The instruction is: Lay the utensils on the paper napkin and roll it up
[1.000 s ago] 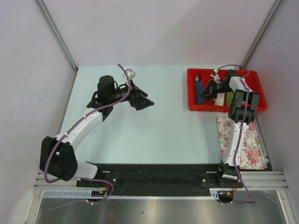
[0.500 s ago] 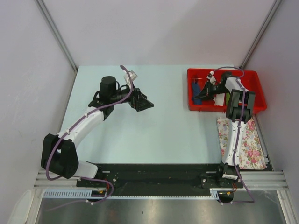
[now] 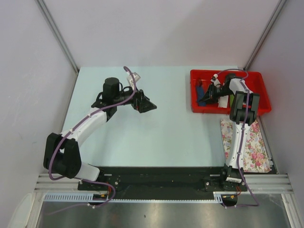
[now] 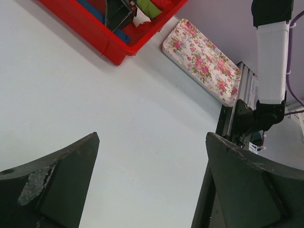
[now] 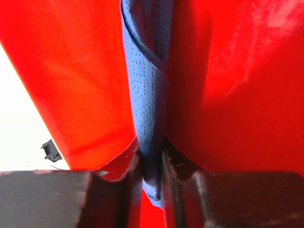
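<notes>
The paper napkin [image 5: 147, 85], dark blue and folded into a narrow strip, hangs inside the red bin [image 5: 71, 71]. My right gripper [image 5: 151, 159] is shut on its near end, one finger pressing each side. From above, the right gripper [image 3: 210, 93] reaches into the bin's left half, with the napkin [image 3: 201, 90] at its tip. My left gripper [image 3: 149, 105] hovers over the table's middle, open and holding nothing. In the left wrist view its fingers [image 4: 66, 185] stand wide apart over bare table. No utensils can be made out in any view.
The red bin [image 3: 259, 76] sits at the table's far right and also holds green and white items. A pink-flowered white cloth [image 3: 251, 147] lies in front of it, by the right arm. In the left wrist view the bin [image 4: 90, 35] and the cloth [image 4: 202, 61] lie ahead.
My right gripper has moved a little lower inside the bin with the napkin in it. The left arm has barely moved.
</notes>
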`<move>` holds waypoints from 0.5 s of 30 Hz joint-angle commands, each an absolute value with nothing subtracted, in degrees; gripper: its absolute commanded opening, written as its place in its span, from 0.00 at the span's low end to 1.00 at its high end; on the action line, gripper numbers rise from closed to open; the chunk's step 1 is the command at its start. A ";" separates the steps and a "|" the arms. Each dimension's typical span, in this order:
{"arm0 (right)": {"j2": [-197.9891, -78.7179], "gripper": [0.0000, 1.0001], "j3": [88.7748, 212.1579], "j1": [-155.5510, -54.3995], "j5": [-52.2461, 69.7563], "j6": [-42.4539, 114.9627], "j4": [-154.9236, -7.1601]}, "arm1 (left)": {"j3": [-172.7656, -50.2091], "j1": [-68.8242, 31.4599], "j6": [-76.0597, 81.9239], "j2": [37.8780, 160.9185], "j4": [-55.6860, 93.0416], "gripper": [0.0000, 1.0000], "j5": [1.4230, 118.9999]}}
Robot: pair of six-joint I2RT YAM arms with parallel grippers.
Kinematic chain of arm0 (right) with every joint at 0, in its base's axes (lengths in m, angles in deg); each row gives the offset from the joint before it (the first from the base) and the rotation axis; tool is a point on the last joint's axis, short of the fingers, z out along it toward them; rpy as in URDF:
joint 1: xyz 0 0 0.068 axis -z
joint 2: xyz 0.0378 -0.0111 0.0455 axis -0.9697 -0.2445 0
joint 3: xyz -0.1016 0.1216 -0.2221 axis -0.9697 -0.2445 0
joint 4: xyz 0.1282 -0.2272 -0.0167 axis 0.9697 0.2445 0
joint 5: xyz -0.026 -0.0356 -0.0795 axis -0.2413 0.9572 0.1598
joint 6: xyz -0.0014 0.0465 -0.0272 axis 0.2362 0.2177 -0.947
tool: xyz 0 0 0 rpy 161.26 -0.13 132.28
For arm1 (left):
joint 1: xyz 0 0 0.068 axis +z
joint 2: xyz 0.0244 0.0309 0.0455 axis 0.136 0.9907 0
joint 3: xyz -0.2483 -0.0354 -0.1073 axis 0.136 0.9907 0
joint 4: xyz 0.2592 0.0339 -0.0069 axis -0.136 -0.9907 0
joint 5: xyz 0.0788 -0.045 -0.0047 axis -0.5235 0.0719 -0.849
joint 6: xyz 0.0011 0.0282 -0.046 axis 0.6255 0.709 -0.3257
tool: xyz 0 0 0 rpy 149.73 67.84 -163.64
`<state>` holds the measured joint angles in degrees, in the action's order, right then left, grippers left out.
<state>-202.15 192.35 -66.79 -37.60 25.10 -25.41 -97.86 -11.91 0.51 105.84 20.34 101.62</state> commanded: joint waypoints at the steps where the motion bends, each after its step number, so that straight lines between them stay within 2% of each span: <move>1: -203.17 0.28 195.24 -67.50 -29.22 24.52 -23.11 | -100.84 -11.52 0.45 106.08 22.73 1.00 101.79; 2: -203.17 0.35 195.42 -67.67 -28.87 24.60 -22.75 | -100.84 -11.52 0.36 106.17 22.73 1.00 101.78; 8: -201.86 0.36 196.47 -68.46 -26.77 24.78 -22.22 | -100.58 -11.52 -0.43 105.91 23.60 1.00 101.61; 10: -201.15 0.47 196.65 -68.90 -25.36 24.69 -22.31 | -100.58 -11.52 -0.60 105.82 23.69 1.00 101.52; 11: -200.98 0.48 196.74 -68.99 -24.22 24.69 -22.40 | -100.49 -11.52 -0.61 105.64 23.78 1.00 101.52; 12: -200.54 0.54 196.82 -69.08 -23.60 24.87 -22.31 | -100.49 -11.52 -0.61 105.64 23.78 1.00 101.43; 14: -200.10 0.55 196.82 -69.08 -21.59 25.48 -22.40 | -100.49 -11.52 -0.69 105.55 23.87 1.00 101.43; 15: -199.83 0.60 196.74 -68.99 -21.22 25.75 -22.49 | -100.49 -11.52 -0.87 105.55 23.87 1.00 101.35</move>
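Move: My right hand is low in the red tray, fingers already loosening around the near end of the rolled napkin, whose middle lies about 6 cm ahead and 2 cm to the left, a centimetre lower. The white napkin stands roughly 11 cm to this hand's right and 3 cm ahead, the green one some 17 cm right and 3 cm ahead. From my left hand the roll lies about 29 cm right, 10 cm ahead and 20 cm below. I open my right fingers from a narrow gap to about half wide and let go of the near end of the napkin roll. As they spread, I ease the hand up about 1 cm off the tray floor, drifting a touch left, while the fingertips tip some 5 degrees more downward. ##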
